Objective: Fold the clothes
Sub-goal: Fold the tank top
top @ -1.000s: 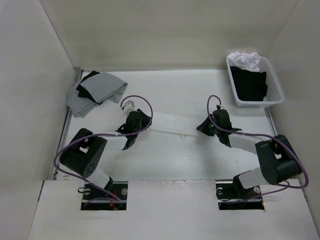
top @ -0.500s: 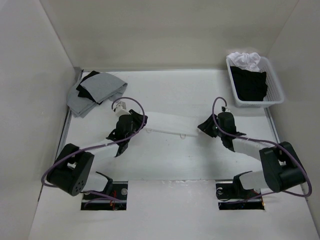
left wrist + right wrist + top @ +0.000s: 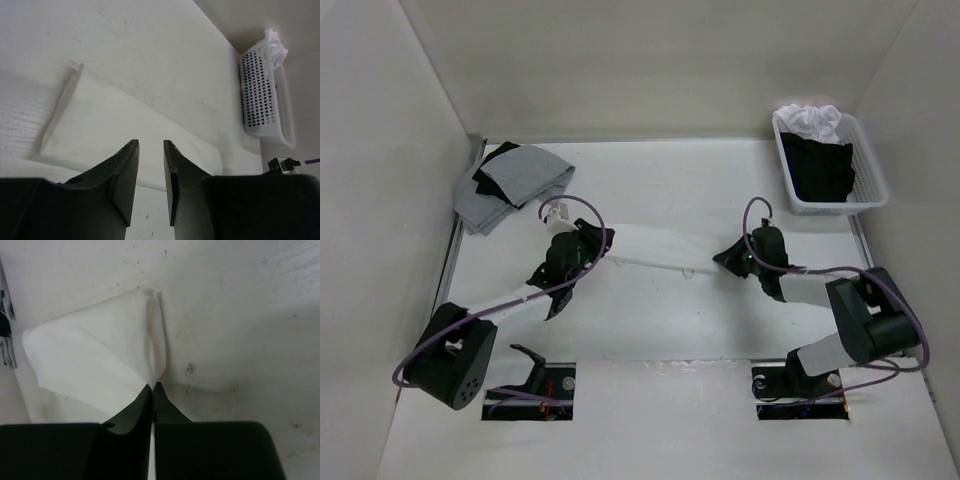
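Note:
The clothes [image 3: 665, 250] lie on the table as a thin white fabric folded into a long narrow strip between my two grippers. My left gripper [image 3: 600, 243] hovers at the strip's left end. In the left wrist view it [image 3: 150, 145] stands open, with the white fabric [image 3: 115, 125] showing under the gap and nothing between the fingers. My right gripper [image 3: 725, 256] is at the strip's right end. In the right wrist view it [image 3: 152, 386] is shut, and a corner of the fabric [image 3: 95, 355] tapers into its tips.
A white perforated basket [image 3: 873, 172] with black and white garments stands at the back right, also seen in the left wrist view [image 3: 262, 90]. A grey garment with a black one [image 3: 515, 180] lies at the back left. White walls enclose the table.
The left arm's elbow has swung down and to the left while its gripper stayed near the strip's left end. The right gripper has stayed at the right end.

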Controlling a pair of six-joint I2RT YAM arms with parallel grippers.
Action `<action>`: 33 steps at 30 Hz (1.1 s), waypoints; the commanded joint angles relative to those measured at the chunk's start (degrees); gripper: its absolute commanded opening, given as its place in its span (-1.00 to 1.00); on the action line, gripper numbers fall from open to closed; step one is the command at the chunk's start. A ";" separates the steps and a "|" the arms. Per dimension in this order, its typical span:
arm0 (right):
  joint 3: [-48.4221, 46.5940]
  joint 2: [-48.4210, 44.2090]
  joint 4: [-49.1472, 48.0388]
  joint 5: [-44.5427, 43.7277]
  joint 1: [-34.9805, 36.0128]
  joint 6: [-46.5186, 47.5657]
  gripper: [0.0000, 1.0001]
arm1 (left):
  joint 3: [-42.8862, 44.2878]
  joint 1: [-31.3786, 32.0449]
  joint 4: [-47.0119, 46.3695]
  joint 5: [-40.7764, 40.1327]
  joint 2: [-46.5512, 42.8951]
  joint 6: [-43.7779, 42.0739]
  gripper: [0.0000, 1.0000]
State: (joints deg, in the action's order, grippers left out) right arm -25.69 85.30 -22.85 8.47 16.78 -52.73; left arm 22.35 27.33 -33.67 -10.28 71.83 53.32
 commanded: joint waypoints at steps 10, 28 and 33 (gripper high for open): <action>-10.41 -22.63 27.05 -18.83 4.96 11.50 -0.94 | 1.12 5.93 -0.79 1.85 -3.98 1.17 -0.50; -48.38 10.92 41.21 -27.01 27.47 21.61 -0.91 | -3.89 -4.34 9.23 3.51 -21.47 -0.23 -0.46; -60.24 23.31 45.08 -26.84 30.11 21.97 -0.81 | -4.59 -7.16 9.32 5.27 -22.18 -0.06 -0.45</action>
State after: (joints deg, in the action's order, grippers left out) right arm -80.03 104.47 18.98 -17.26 45.52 -31.94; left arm 18.41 21.28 -23.81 -7.01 50.50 53.80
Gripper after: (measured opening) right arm 0.084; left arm 0.271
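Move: The right hand already pinches the right end of the long, flat-folded tank top. Its left end, where this end is being taken, lies about 26 cm to the left, 4 cm farther out and 2 cm lower. The near strap sits roughly 7 cm left of the right hand and 3 cm back, the far strap some 23 cm left and 1 cm back. From the left hand, that left end is about 12 cm below and 2 cm ahead, neither left nor right. Still pinching the tank top's right end, right hand arcs up, then about 17 cm left; left hand rises. ##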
